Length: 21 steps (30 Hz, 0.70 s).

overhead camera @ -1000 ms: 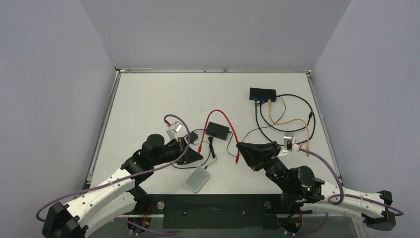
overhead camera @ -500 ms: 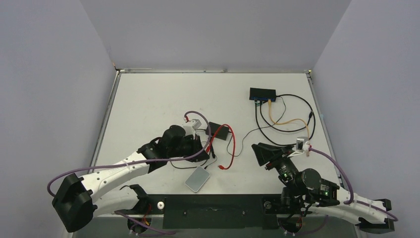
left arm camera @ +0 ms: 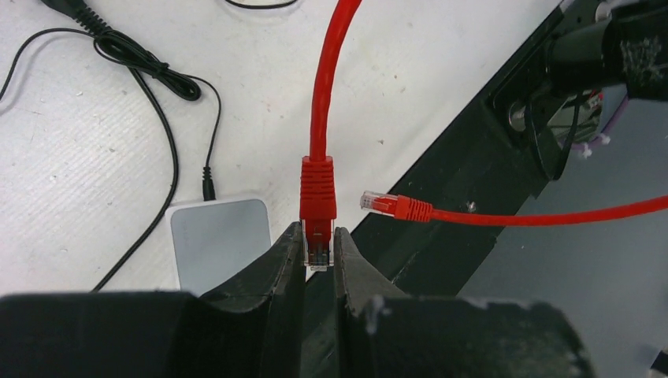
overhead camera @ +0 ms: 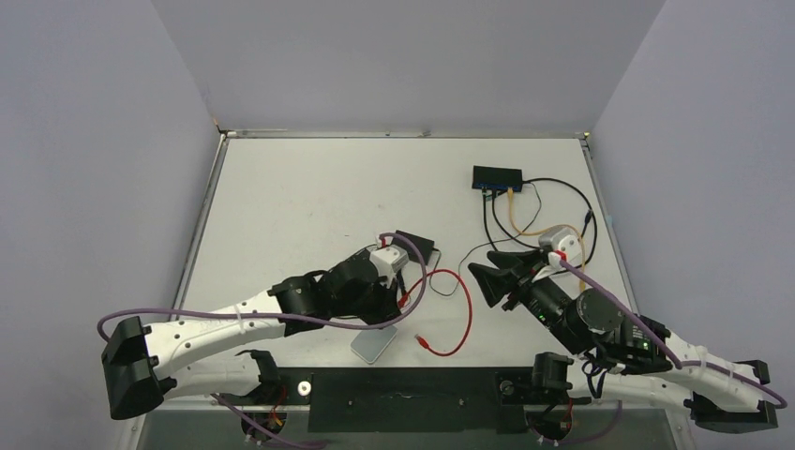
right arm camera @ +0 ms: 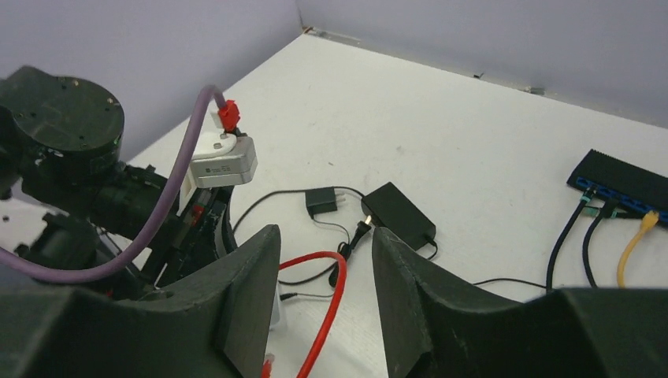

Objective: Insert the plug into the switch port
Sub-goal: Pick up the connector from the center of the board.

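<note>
My left gripper (overhead camera: 401, 300) (left arm camera: 318, 246) is shut on the red plug (left arm camera: 318, 201), its clear tip clamped between the jaws. From there the red cable (overhead camera: 466, 309) (left arm camera: 327, 79) loops over the table. Its other plug (overhead camera: 422, 340) (left arm camera: 387, 203) hangs free near the front edge. The switch (overhead camera: 497, 176) (right arm camera: 622, 177) is a flat black box with a blue-trimmed port row (right arm camera: 610, 191), far back on the right. My right gripper (overhead camera: 480, 273) (right arm camera: 323, 240) hovers open over the red cable (right arm camera: 331, 307), holding nothing.
A black adapter brick (overhead camera: 419, 246) (right arm camera: 400, 215) and a small black wall plug (right arm camera: 321, 201) lie mid-table with thin black leads. A light grey pad (overhead camera: 373, 345) (left arm camera: 220, 240) sits by the front edge. Yellow (right arm camera: 636, 236) and black cables run from the switch.
My left arm has swung right, carrying the red plug. The right gripper has opened and drawn back to the right. The red cable's free end now hangs near the front edge.
</note>
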Each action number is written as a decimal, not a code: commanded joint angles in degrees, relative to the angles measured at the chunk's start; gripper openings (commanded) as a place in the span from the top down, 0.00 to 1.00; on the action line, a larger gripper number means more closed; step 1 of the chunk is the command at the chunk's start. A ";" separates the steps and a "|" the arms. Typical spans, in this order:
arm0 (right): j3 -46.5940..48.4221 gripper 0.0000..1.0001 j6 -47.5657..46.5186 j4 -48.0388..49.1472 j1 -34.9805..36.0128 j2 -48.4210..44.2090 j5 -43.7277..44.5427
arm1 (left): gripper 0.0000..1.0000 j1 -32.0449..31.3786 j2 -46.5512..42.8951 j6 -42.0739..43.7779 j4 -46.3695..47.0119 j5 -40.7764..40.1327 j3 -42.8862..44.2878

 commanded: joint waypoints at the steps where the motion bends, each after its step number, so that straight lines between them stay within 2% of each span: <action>1: 5.81 0.57 -8.06 -8.57 0.56 6.16 -9.78 | 1.00 -6.90 0.07 3.46 -6.06 -7.03 5.60; 13: 4.92 0.56 -20.69 -12.21 0.64 12.55 -37.05 | 1.00 -23.91 3.35 6.02 -13.97 -20.30 12.24; 21: -2.72 0.55 -25.34 -8.58 0.87 11.19 -44.28 | 1.00 -29.35 2.89 6.06 -14.21 -23.44 12.73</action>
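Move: The red connector sits in the left hand's fingers; from the open right hand it is roughly 13 cm left, 1 cm back and 18 cm below. The cable's free plug hangs about 4 cm right of the left hand, 3 cm back and 5 cm lower. The grey box lies on the board 6 cm left of the left hand, 1 cm back and 12 cm below. The right hand swings back, down and to the left by about 14 cm in all, closing in on the red connector in the left fingers, its own fingers staying part open while the wrist turns some 45 degrees counter-clockwise and rolls left side down. Meanwhile the left hand keeps its pinch on the connector and draws it back towards the board's near edge by about 8 cm, nearly level, with a modest wrist turn. ##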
